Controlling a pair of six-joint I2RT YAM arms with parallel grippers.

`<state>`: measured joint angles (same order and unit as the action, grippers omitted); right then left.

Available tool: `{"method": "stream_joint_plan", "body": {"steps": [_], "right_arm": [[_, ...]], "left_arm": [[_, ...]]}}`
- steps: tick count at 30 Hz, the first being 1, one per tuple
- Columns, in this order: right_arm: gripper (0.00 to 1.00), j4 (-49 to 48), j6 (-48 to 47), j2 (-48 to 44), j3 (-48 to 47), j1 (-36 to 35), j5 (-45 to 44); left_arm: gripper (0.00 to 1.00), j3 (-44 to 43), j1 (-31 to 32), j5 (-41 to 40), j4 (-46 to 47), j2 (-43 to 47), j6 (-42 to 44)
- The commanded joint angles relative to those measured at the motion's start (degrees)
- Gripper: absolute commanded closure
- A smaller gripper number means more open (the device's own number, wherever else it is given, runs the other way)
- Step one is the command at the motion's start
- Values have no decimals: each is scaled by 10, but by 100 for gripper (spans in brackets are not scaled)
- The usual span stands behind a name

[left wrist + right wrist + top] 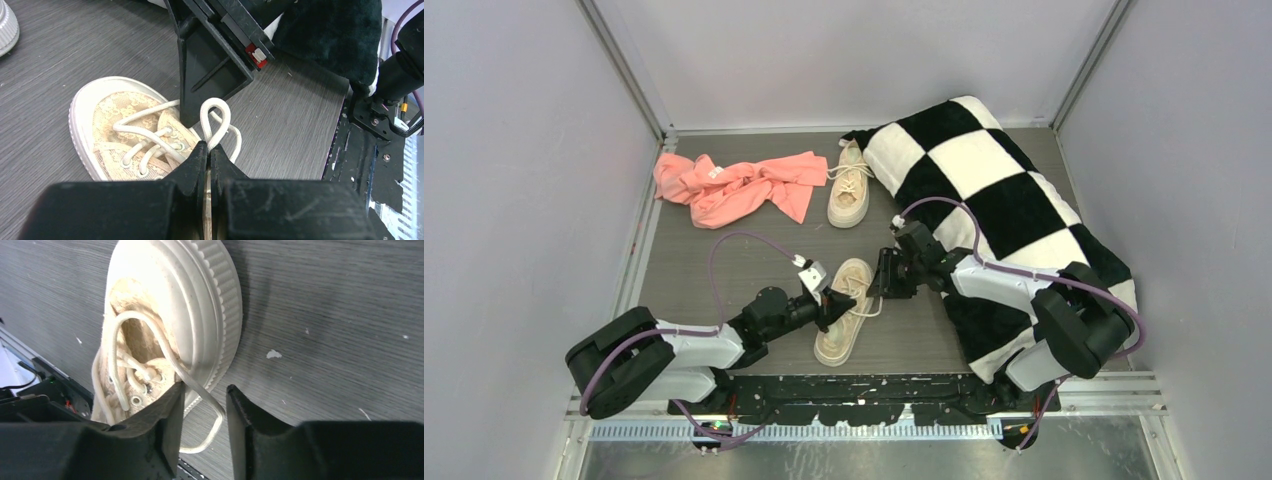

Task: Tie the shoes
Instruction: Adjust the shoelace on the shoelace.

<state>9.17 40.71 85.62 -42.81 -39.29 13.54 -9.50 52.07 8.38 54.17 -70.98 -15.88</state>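
Note:
Two beige shoes with cream laces lie on the grey table. The far shoe (849, 185) sits by the pillow and no gripper is at it. The near shoe (844, 312) lies between both grippers. My left gripper (832, 304) (209, 146) is shut on a lace loop (216, 116) that stands up above the near shoe (115, 117). My right gripper (887, 284) (205, 390) is open beside the shoe's sole (210, 300). A slack lace loop (218, 416) passes between its fingers without being pinched. One right finger (210, 65) stands just behind the held loop.
A pink cloth (739, 187) lies at the back left. A black-and-white checkered pillow (994, 190) fills the right side, under my right arm. Grey walls close in the table on three sides, and the black base rail (854, 388) runs along the near edge.

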Motion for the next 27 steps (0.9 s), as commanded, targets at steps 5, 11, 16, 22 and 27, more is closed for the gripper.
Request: {"method": "stream_joint_plan", "body": {"steps": [5, 11, 16, 22, 27], "right_arm": [[99, -33, 4, -15, 14, 17, -20], [99, 20, -1, -109, 19, 15, -33], [99, 72, -11, -155, -14, -30, -59], [99, 65, 9, -166, -56, -81, -96], [99, 43, 3, -137, -90, -81, -96]], "left_arm": [[100, 1, 1, -8, 41, -12, 8], [100, 6, 1, -6, 43, -17, 6], [100, 5, 1, -6, 46, -24, 5], [100, 4, 1, -1, 47, -27, 4], [100, 4, 1, 8, 46, -23, 2]]}}
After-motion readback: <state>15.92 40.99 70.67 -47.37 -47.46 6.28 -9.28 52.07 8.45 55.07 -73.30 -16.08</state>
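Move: Right between the still-open right fingertips, about 1 cm below the hand point, runs the slack outer lace strand. From that hand, the near shoe's middle lies some 6 cm left and 3 cm back, at about its height; the small lace loop already pinched by the left fingers stands about 5 cm left, 1 cm back and 4 cm higher. From the left hand, the slack strand lies roughly 5 cm right, level fore and aft, and 4 cm lower. Closing on the slack lace strand, the right fingers pinch it as the hand edges forward a touch, then draws about 2 cm to the right. From there the hand climbs some 9 cm, swinging back and about 4 cm left towards the shoe's lacing while the fingers tip upward. The left hand sinks about 1 cm and keeps its pinch on the small loop. ##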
